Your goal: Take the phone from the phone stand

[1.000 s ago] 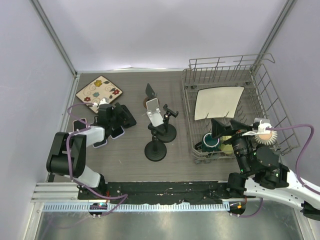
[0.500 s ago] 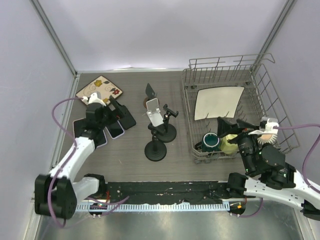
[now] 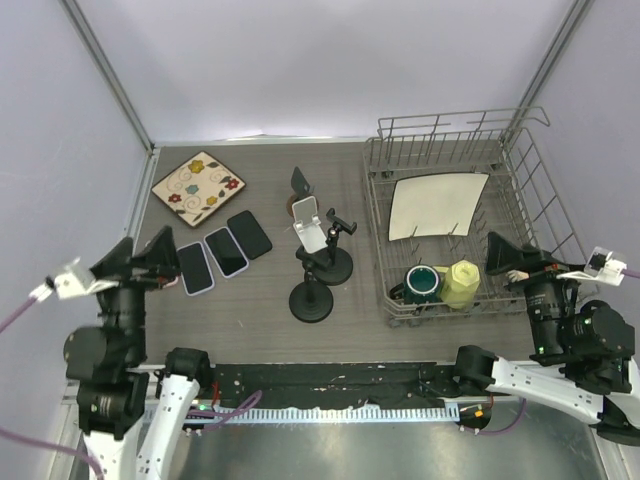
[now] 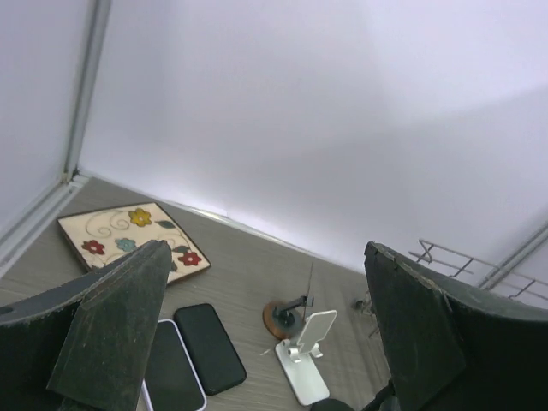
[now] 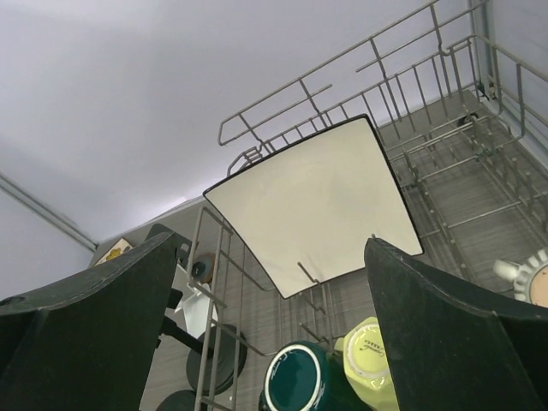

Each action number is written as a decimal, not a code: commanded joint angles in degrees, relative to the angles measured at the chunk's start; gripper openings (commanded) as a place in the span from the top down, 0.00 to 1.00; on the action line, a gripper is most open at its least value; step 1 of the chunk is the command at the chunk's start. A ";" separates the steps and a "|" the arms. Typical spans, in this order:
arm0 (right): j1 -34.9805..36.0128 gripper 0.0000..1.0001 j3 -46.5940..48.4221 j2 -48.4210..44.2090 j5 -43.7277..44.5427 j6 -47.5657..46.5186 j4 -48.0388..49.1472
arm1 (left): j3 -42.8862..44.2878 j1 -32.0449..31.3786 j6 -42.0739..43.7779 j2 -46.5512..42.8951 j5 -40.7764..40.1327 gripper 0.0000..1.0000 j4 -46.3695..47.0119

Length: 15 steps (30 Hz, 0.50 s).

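Four phones lie flat side by side on the table: a dark phone (image 3: 249, 233) (image 4: 209, 347), a middle one (image 3: 226, 251), a white-rimmed one (image 3: 192, 268) (image 4: 167, 370) and one partly hidden behind my left gripper. The white phone stand (image 3: 310, 225) (image 4: 306, 355) holds nothing. Neither do the two black round-based stands (image 3: 311, 300) (image 3: 332, 264) or the small brown-based stand (image 3: 298, 194) (image 4: 282, 317). My left gripper (image 3: 138, 256) (image 4: 267, 250) is open and empty, raised at the near left, above and nearer than the phones. My right gripper (image 3: 515, 262) (image 5: 272, 244) is open and empty at the near right, by the rack.
A wire dish rack (image 3: 520, 140) (image 5: 282, 107) fills the right side. It holds a white square plate (image 3: 436, 205) (image 5: 312, 201), a teal mug (image 3: 422, 283) (image 5: 295, 381) and a yellow cup (image 3: 460, 282) (image 5: 370, 364). A floral tile (image 3: 199, 187) (image 4: 128, 240) lies at the back left.
My left gripper opened and drew back from the phones to the near left, rising. The dark phone stays flat on the table. The right arm pulled back to the right.
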 commanded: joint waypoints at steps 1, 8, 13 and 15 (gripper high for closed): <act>0.22 0.04 -0.70 -2.40 2.86 -2.60 -0.25 | -4.00 0.12 3.41 -7.76 -5.65 0.00 -1.04; 0.22 0.05 -3.95 -5.39 2.42 -6.12 4.06 | -8.59 0.12 5.34 -17.18 -9.52 0.00 -2.15; 0.22 0.05 -5.10 -5.92 2.60 -7.18 5.47 | -10.60 0.12 6.48 -17.27 -9.70 0.00 -3.30; 0.22 0.05 -5.45 -6.01 2.78 -7.18 5.39 | -12.26 0.21 6.40 -18.05 -10.57 0.00 -2.44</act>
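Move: Both my hands are empty. The black phone I last laid down is roughly 20 cm ahead of my left hand, 14 cm to its right and 36 cm below. The next phone lies about 14 cm ahead of that hand and 7 cm right; the white phone stand is some 20 cm ahead and 33 cm right. From my right hand the black phone is about 20 cm ahead, 65 cm left and 32 cm lower. I finish pulling my empty left hand back about 4 cm and bring it some 3 cm left, its fingers tipping up, then levelling again. It then sinks about 5 cm, easing forward a little and turning slightly counter-clockwise. My right hand drifts some 1.5 cm right and settles about 2 cm lower. Both grippers stay open, high above the table, touching nothing. ##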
